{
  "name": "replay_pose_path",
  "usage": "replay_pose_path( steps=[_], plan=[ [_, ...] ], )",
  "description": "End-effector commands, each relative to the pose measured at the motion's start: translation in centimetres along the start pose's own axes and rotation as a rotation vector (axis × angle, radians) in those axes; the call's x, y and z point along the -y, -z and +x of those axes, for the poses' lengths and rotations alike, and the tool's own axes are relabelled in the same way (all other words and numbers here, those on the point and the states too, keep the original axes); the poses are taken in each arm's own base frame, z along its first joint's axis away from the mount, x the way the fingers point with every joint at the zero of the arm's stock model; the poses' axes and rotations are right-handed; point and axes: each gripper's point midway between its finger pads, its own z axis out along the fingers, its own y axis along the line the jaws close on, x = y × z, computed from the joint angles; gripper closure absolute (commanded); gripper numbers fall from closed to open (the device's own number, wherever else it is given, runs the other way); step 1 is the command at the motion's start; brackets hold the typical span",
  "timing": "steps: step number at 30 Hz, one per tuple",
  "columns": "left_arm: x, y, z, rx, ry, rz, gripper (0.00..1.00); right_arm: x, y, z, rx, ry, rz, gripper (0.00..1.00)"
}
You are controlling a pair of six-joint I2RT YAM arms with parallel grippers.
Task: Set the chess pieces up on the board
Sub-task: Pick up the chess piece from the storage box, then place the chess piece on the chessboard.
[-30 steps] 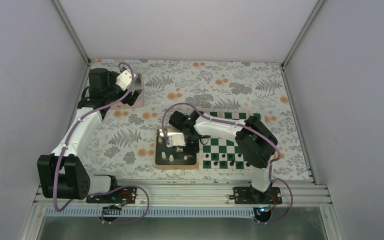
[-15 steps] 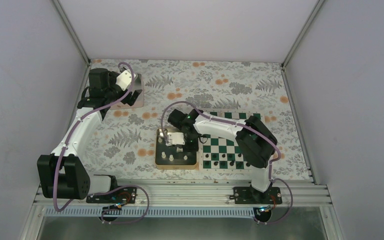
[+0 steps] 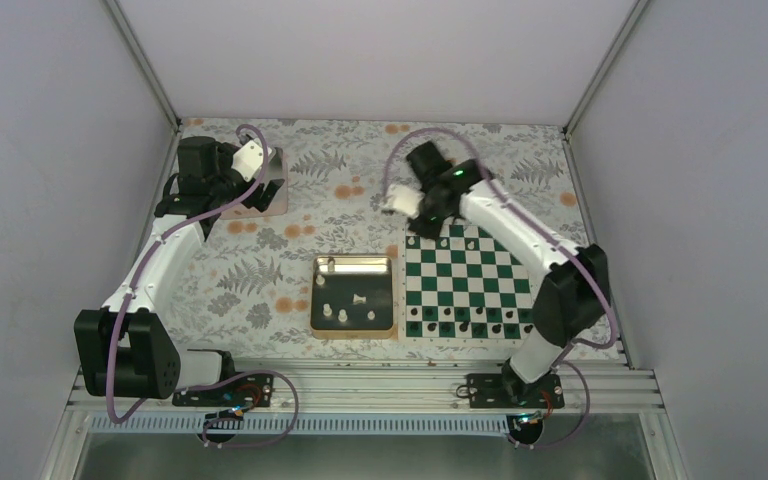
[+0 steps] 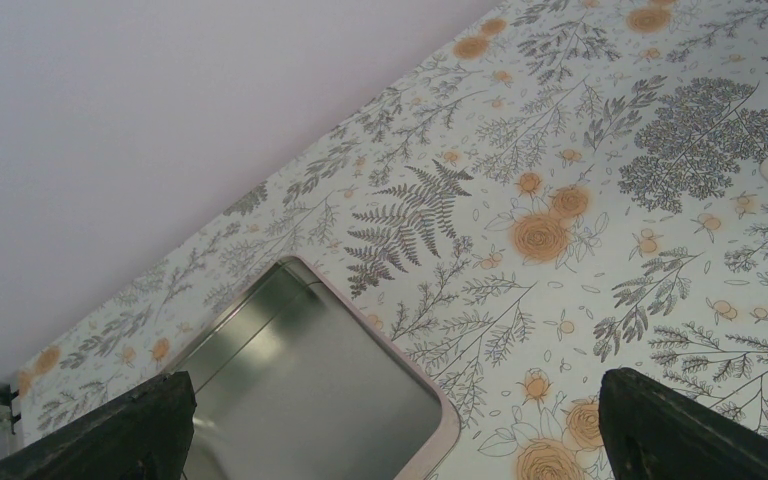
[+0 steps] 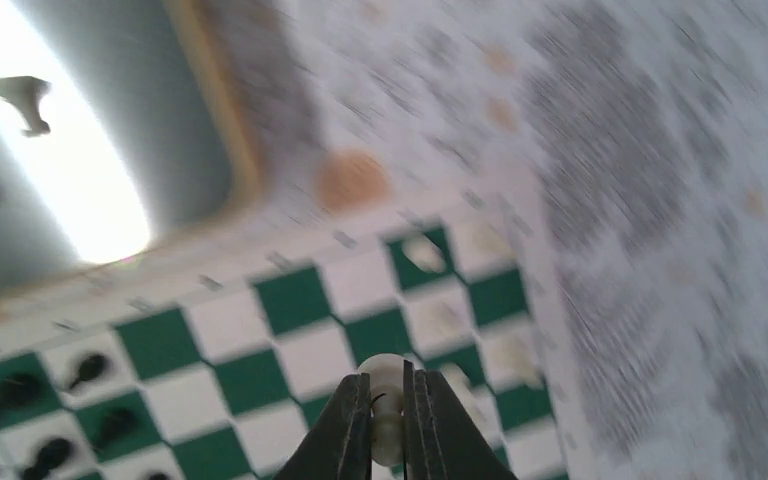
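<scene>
My right gripper [image 5: 387, 385] is shut on a small white chess piece [image 5: 382, 364], held in the air above the green and white board [image 5: 290, 300]. From above, this gripper [image 3: 400, 205] hangs near the board's [image 3: 465, 280] far left corner. Blurred white pieces [image 5: 425, 252] stand on the far rows, and black pieces [image 3: 460, 322] fill the near rows. Several white pieces [image 3: 359, 299] remain in the gold-rimmed tray [image 3: 355, 333] left of the board. My left gripper [image 4: 390, 470] is open, holds nothing, and hovers over a silver tin [image 4: 310, 400].
The silver tin [image 3: 268, 190] lies at the far left of the floral tablecloth, under the left arm. Grey walls close in three sides. The gold-rimmed tray [image 5: 210, 100] shows at the upper left of the right wrist view.
My right arm swung from the tray up to the board's far left corner, its jaws shut on a white piece. The left arm has not moved.
</scene>
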Motion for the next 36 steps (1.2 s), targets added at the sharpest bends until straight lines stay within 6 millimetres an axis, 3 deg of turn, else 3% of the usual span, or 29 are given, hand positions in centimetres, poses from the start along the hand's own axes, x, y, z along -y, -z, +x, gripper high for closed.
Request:
replay_pose_path(
  steps=[1, 3, 8, 12, 15, 19, 25, 36],
  plan=[
    [-0.1, 0.4, -0.7, 0.021, -0.013, -0.001, 0.0, 5.3, 3.7, 5.9, -0.011, -0.123, 0.086, 0.93],
    [-0.1, 0.4, -0.7, 0.02, -0.012, 0.0, 0.0, 7.1, 4.0, 9.0, -0.028, -0.196, 0.1, 0.93],
    [-0.1, 0.3, -0.7, 0.02, -0.011, 0.002, 0.0, 8.3, 2.8, 14.8, -0.055, -0.305, 0.084, 0.93],
    [-0.1, 0.3, -0.7, 0.02, -0.011, 0.005, 0.0, 8.4, 0.7, 18.7, -0.077, -0.383, 0.038, 0.93],
    [-0.1, 0.3, -0.7, 0.021, -0.011, 0.007, 0.0, 8.2, -1.0, 20.6, -0.087, -0.419, 0.005, 0.93],
    [-0.1, 0.3, -0.7, 0.02, -0.01, 0.007, 0.0, 7.8, -3.7, 22.0, -0.113, -0.446, -0.04, 0.93],
    [-0.1, 0.2, -0.6, 0.016, -0.007, 0.008, 0.0, 7.7, -6.3, 22.4, -0.116, -0.463, -0.075, 0.92],
    [-0.1, 0.1, -0.6, 0.014, -0.007, 0.007, 0.0, 9.4, -7.6, 22.8, -0.128, -0.477, -0.055, 0.92]
  ],
)
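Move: The pawn already pinched in my right hand is bound for the empty white square on the board's second row from the far edge, about 22 cm to my right, 5 cm ahead and 14 cm below. Next to that square, the near pawn stands about 3 cm to its left, the second pawn about 7 cm to its left, and a tall white piece about 4 cm farther out and 4 cm to its right. From my left hand the square lies some 50 cm right, 7 cm back and 23 cm below. Keeping my right fingers shut on the pawn, I swing it about 22 cm to the right over the second-row pawns, bowing slightly forward and up first. Then I lower it, ending some 12 cm below where I began and slowing over the empty square beside the near pawn, while my wrist turns about 25 degrees clockwise and the fingers straighten to point down. ##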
